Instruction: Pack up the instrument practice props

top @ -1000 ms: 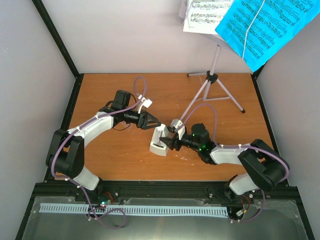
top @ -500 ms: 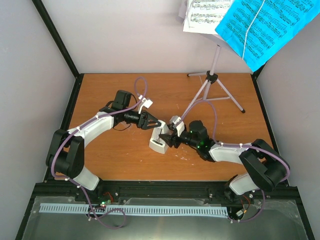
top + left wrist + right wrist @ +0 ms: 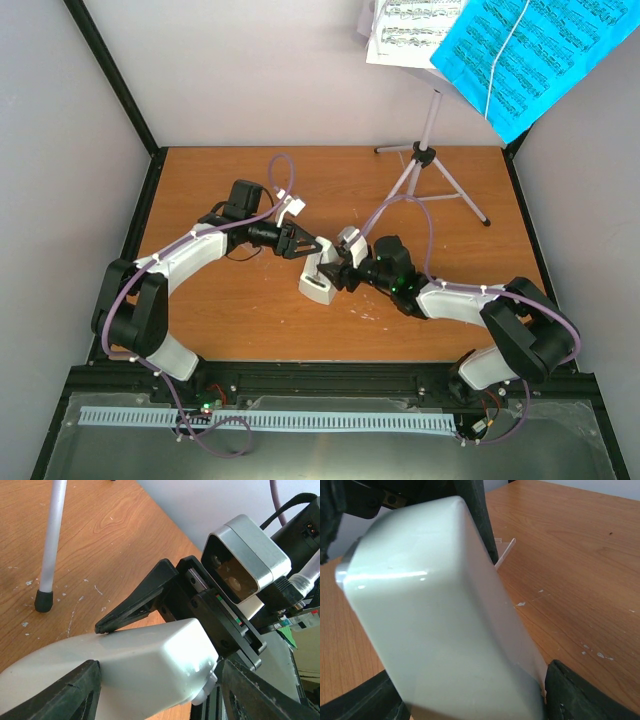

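The white metronome (image 3: pixel 318 277) sits tilted at the table's middle, caught between both grippers. My right gripper (image 3: pixel 339 274) comes in from the right and is shut on it. The white body fills the right wrist view (image 3: pixel 440 620) between my fingers (image 3: pixel 585 692). My left gripper (image 3: pixel 314 247) comes in from the upper left, open, its jaws straddling the metronome's narrow end (image 3: pixel 150 670). One right finger lies along the metronome's upper face in the left wrist view. The lilac tripod music stand (image 3: pixel 425 160) stands at the back right, holding white pages (image 3: pixel 410 30) and a blue page (image 3: pixel 530 60).
A stand leg with a black foot (image 3: pixel 44 600) stands on the wood just beyond the metronome. A thin clear piece (image 3: pixel 504 554) shows behind the metronome. Grey walls enclose the table on three sides. A black rail (image 3: pixel 330 380) runs along the near edge.
My right gripper has moved slightly back with the metronome, which was already near the left gripper's jaws. The left arm has barely moved.
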Controlling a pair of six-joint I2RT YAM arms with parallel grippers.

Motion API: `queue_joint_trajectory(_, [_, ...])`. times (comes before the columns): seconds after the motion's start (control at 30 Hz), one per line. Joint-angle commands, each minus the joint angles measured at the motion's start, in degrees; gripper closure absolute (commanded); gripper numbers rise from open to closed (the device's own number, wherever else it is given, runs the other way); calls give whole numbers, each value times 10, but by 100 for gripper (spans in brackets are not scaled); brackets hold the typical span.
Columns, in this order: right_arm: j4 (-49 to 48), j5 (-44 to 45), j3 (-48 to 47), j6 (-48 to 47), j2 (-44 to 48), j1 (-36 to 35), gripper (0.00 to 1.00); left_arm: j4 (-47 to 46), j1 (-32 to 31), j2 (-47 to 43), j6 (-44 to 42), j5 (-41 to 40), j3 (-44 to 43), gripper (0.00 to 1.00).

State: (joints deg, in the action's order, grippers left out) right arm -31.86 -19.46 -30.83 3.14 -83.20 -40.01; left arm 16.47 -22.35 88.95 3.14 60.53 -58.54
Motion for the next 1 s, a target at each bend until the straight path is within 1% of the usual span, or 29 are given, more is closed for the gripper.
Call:
queue_joint_trajectory(0.0, [2,27,-26,18,-5,-1,32,8,-8,-17,-19,14,-18,33])
queue_joint_trajectory(0.23, [11,35,-36,31,-6,-1,31,8,-10,-21,-19,15,-18,33])
queue_joint_trajectory(0.4, [21,26,-42,32,-6,-1,25,7,-11,-28,-19,2,-18,33])
queue_joint_trajectory(0.43, [22,22,-42,31,-2,-1,22,6,-10,-32,-19,-6,-17,32])
queue_joint_trajectory(0.5, [27,17,-43,30,9,-1,16,4,-10,-41,-18,-24,-16,24])
queue_joint_trajectory(0.53, [31,14,-42,27,20,-1,11,1,-10,-49,-18,-33,-14,20])
queue_joint_trajectory(0.63, [49,2,-42,25,52,-1,3,-22,-10,-82,-11,-77,-2,10])
queue_joint_trajectory(0.73, [73,-13,-36,29,98,0,0,-61,-10,-138,15,-133,19,8])
queue_joint_trajectory(0.83, [139,11,-48,47,159,1,0,-106,-10,-213,87,-205,48,5])
queue_joint_trajectory(0.97, [248,92,-66,73,246,3,0,-128,-10,-275,214,-335,92,1])
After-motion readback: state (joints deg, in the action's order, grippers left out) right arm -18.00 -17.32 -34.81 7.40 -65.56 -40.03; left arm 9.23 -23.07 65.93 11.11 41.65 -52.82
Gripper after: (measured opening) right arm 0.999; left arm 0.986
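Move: Between the two hands stands the upright white metronome, already clasped front and back by both. Its middle is about 2 cm to the right of the left hand and 1 cm back, some 5 cm below; from the right hand it lies about 2 cm left, level fore and aft, 1 cm lower. The music stand's nearest foot is roughly 9 cm ahead and 4 cm right of the right hand, the clear cover about 11 cm ahead and 14 cm left of the left. Holding the metronome for the first half, with the right hand easing about 1 cm forward, both hands then open their fingers wide, come free of its sides and rise faster and faster, some 9 cm each. The left hand also draws off about 3 cm to the left, turning counter-clockwise and rolling by some 20 degrees; the right backs off slightly, to the right and back. ##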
